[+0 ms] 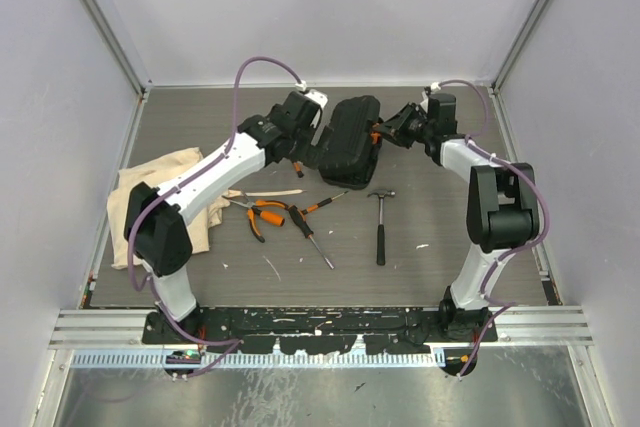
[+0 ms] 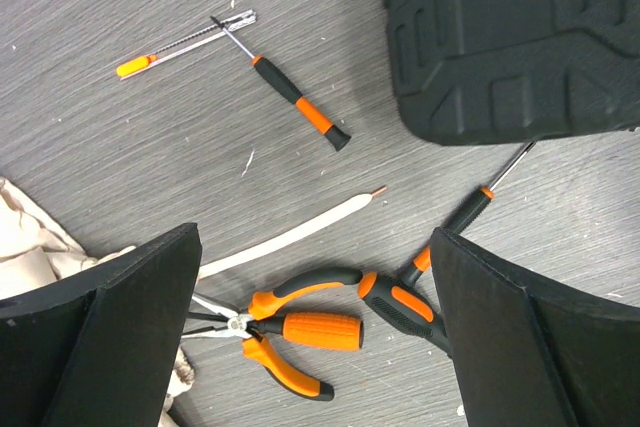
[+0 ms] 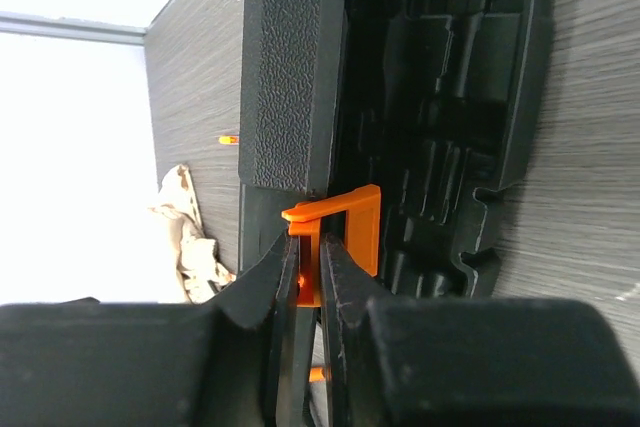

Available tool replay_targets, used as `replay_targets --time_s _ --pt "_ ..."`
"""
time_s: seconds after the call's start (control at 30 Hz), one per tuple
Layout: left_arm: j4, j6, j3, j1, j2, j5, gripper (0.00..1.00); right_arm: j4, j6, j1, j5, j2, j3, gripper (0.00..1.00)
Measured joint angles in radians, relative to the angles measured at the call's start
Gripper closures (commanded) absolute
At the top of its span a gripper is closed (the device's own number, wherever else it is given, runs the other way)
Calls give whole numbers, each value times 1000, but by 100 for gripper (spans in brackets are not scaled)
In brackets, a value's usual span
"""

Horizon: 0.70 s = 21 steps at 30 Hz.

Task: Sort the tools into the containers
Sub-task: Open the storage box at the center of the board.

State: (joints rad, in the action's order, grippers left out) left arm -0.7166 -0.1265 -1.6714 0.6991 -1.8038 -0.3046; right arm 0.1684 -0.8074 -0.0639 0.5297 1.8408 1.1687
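The black tool case (image 1: 348, 137) stands at the back middle of the table with its lid (image 3: 290, 67) raised, showing moulded slots (image 3: 440, 117). My right gripper (image 1: 383, 133) (image 3: 308, 267) is shut on the case's orange latch (image 3: 335, 232). My left gripper (image 1: 306, 150) (image 2: 320, 347) hangs open and empty left of the case, above the tools. Below it lie orange-and-black pliers (image 2: 270, 332) (image 1: 262, 215), a black-and-orange screwdriver (image 2: 405, 297), a smaller screwdriver (image 2: 300, 105) and a thin orange-tipped driver (image 2: 165, 52). The hammer (image 1: 380, 222) lies to the right.
The beige cloth bag (image 1: 160, 197) lies crumpled at the left, beside the left arm. A thin pale stick (image 2: 290, 237) (image 1: 270, 193) lies between the pliers and the case. Grey walls with metal rails enclose the table.
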Motion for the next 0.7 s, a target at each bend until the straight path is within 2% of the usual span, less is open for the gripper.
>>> replay_targets --time_s 0.3,0.37,0.47,0.7 --pt "60 15 29 4 35 30 2 -207 115 16 -61 -34 91 98" --pt "103 44 34 38 36 1 2 -238 129 16 -67 -36 117 98" --pt "168 117 27 145 24 -61 2 -273 146 16 -72 -36 148 98" --pt "227 230 -132 327 -153 -224 2 -313 156 16 -76 -36 169 98"
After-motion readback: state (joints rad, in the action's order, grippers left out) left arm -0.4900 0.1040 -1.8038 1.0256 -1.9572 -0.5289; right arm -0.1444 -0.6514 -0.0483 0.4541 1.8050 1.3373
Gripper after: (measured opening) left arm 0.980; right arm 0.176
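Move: The storage box's middle is about 9 cm ahead of the open left hand, 8 cm to its right and 14 cm below. From the left hand, a short screwdriver lies about 6 cm ahead and 5 cm left, a slim screwdriver 5 cm back and 1 cm right, and the hammer 11 cm back and 13 cm right, all some 18 cm down. The right hand already grips the lid's orange latch, with the box's middle 1 cm ahead, 5 cm left and 7 cm below. The box lid, still pinched by its orange latch in the right fingers, is drawn about 2 cm right and 2 cm up, that hand's left side dipping some 10 degrees. Wide open and high, the left hand sweeps about 14 cm right across the box's near end to its opening side, drawing back and rising slightly, its fingers tipping up and swinging clockwise. ##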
